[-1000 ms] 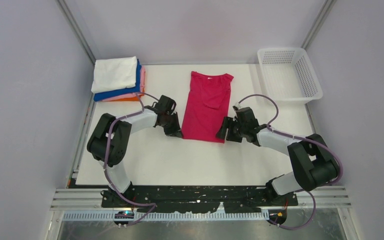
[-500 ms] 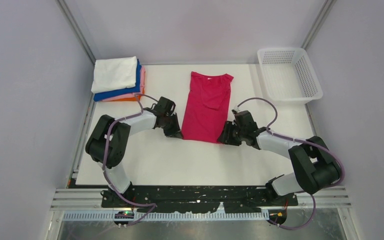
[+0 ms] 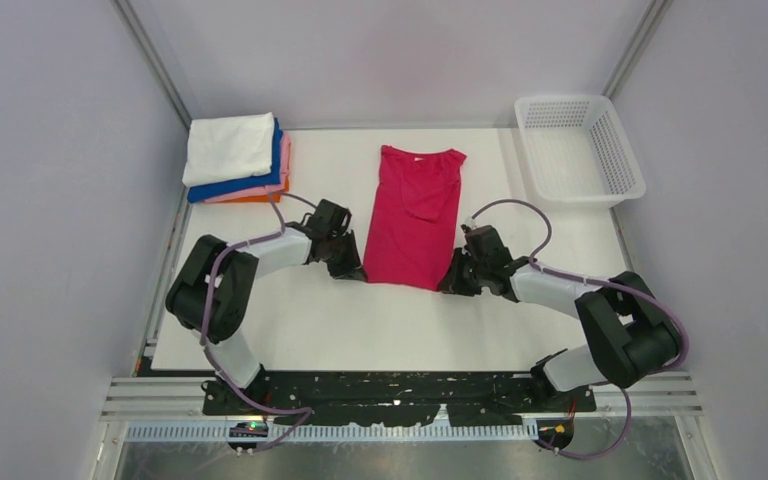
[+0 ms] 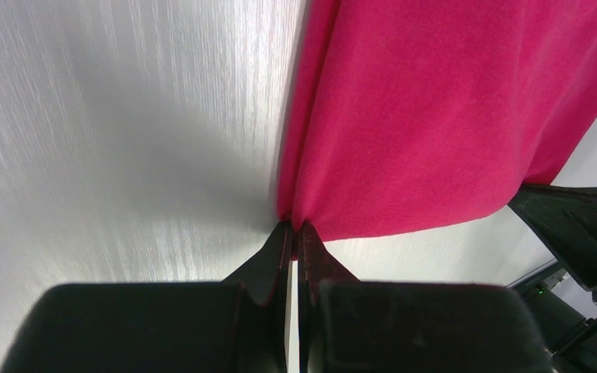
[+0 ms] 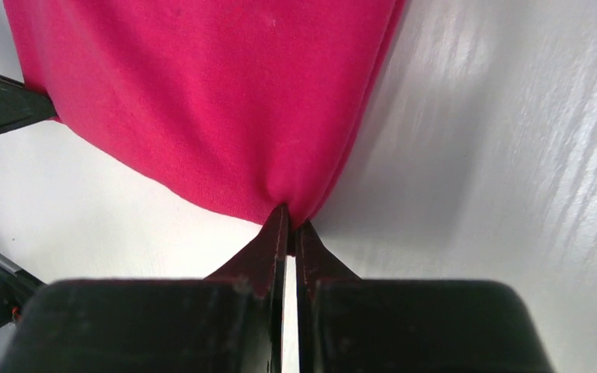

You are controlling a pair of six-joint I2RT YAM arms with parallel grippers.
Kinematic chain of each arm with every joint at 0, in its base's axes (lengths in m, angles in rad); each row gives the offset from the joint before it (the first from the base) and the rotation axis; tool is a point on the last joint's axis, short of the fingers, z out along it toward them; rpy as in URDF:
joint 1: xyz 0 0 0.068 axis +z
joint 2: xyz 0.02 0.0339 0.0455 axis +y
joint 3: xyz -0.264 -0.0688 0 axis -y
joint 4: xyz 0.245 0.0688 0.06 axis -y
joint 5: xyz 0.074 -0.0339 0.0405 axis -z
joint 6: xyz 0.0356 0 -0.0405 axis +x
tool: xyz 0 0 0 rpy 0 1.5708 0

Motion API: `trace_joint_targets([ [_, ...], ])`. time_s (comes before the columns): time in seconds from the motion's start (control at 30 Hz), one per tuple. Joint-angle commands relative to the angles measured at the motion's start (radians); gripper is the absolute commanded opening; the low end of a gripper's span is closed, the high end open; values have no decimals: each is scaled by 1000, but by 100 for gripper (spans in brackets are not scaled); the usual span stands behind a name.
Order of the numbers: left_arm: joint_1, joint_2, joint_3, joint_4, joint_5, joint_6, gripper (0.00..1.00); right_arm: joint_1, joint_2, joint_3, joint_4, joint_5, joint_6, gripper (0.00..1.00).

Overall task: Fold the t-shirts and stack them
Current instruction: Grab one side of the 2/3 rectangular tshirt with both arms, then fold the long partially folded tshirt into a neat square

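Note:
A magenta-red t-shirt (image 3: 412, 213) lies folded lengthwise into a narrow strip in the middle of the table, neck at the far end. My left gripper (image 3: 358, 274) is shut on its near left hem corner (image 4: 295, 220). My right gripper (image 3: 447, 283) is shut on its near right hem corner (image 5: 288, 211). A stack of folded t-shirts (image 3: 236, 158), white on top with blue, pink and orange below, sits at the far left.
A white plastic mesh basket (image 3: 578, 148) stands at the far right corner. The white table surface (image 3: 390, 330) stretches between the shirt's hem and the arm bases. Grey walls close in on both sides.
Both grippers have come down to the shirt's near corners and closed on them. The right gripper moved slightly nearer and left. The hem now looks pulled a little toward the arms.

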State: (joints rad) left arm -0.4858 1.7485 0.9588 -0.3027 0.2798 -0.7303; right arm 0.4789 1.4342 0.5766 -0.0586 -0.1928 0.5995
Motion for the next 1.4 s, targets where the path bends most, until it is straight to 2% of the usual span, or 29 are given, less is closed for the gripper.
trace_joint_targets([
  [0.0, -35, -74, -109, -34, -58, 1, 0, 31, -15, -51, -88, 9, 0, 5],
  [0.2, -104, -276, -282, -38, -118, -52, 0, 88, -194, -128, -199, -22, -19, 5],
  [0.3, -186, -410, -351, -113, -199, -108, 0, 149, -324, -138, -284, -7, -16, 5],
  [0.4, -299, -570, -376, -227, -299, -172, 0, 241, -476, -144, -362, -11, 20, 5],
  [0.53, -415, -758, -421, -265, -376, -288, 0, 350, -639, -128, -441, 43, 64, 5],
  [0.63, -468, -863, -428, -289, -394, -331, 0, 403, -727, -123, -456, 71, 98, 5],
  [0.77, -502, -965, -409, -321, -416, -337, 0, 420, -815, -116, -420, 35, 96, 5],
  [0.93, -501, -1014, -348, -369, -480, -312, 0, 421, -850, -60, -392, 35, 73, 5],
  [1.07, -497, -996, -268, -367, -553, -267, 0, 415, -818, -3, -399, 157, 70, 5],
  [1.17, -451, -933, -193, -343, -565, -197, 0, 366, -763, 50, -411, 254, 50, 5],
  [1.37, -273, -802, -62, -264, -465, -68, 0, 168, -631, 143, -388, 111, -42, 5],
])
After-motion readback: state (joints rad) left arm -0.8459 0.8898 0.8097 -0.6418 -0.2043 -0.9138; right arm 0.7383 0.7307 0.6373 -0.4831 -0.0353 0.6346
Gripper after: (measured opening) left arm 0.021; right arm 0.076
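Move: Each hand already holds a near corner of the narrow pink t-shirt, just above the table. Its collar end lies about 27 cm ahead and 12 cm right of the left hand, and some 28 cm ahead and 3 cm left of the right. The folded stack stands roughly 24 cm ahead and 29 cm left of the left hand; the white basket is about 28 cm ahead and 30 cm right of the right hand. Back towards the bases first, low over the table, both arms drag the t-shirt by its pinched near corners some 15 cm. Still pulling back, they begin to rise, climbing about 15 cm in all, then swing forward again over the cloth, the fingers tilting about 20 degrees outward from the bases. Both grips stay shut. ##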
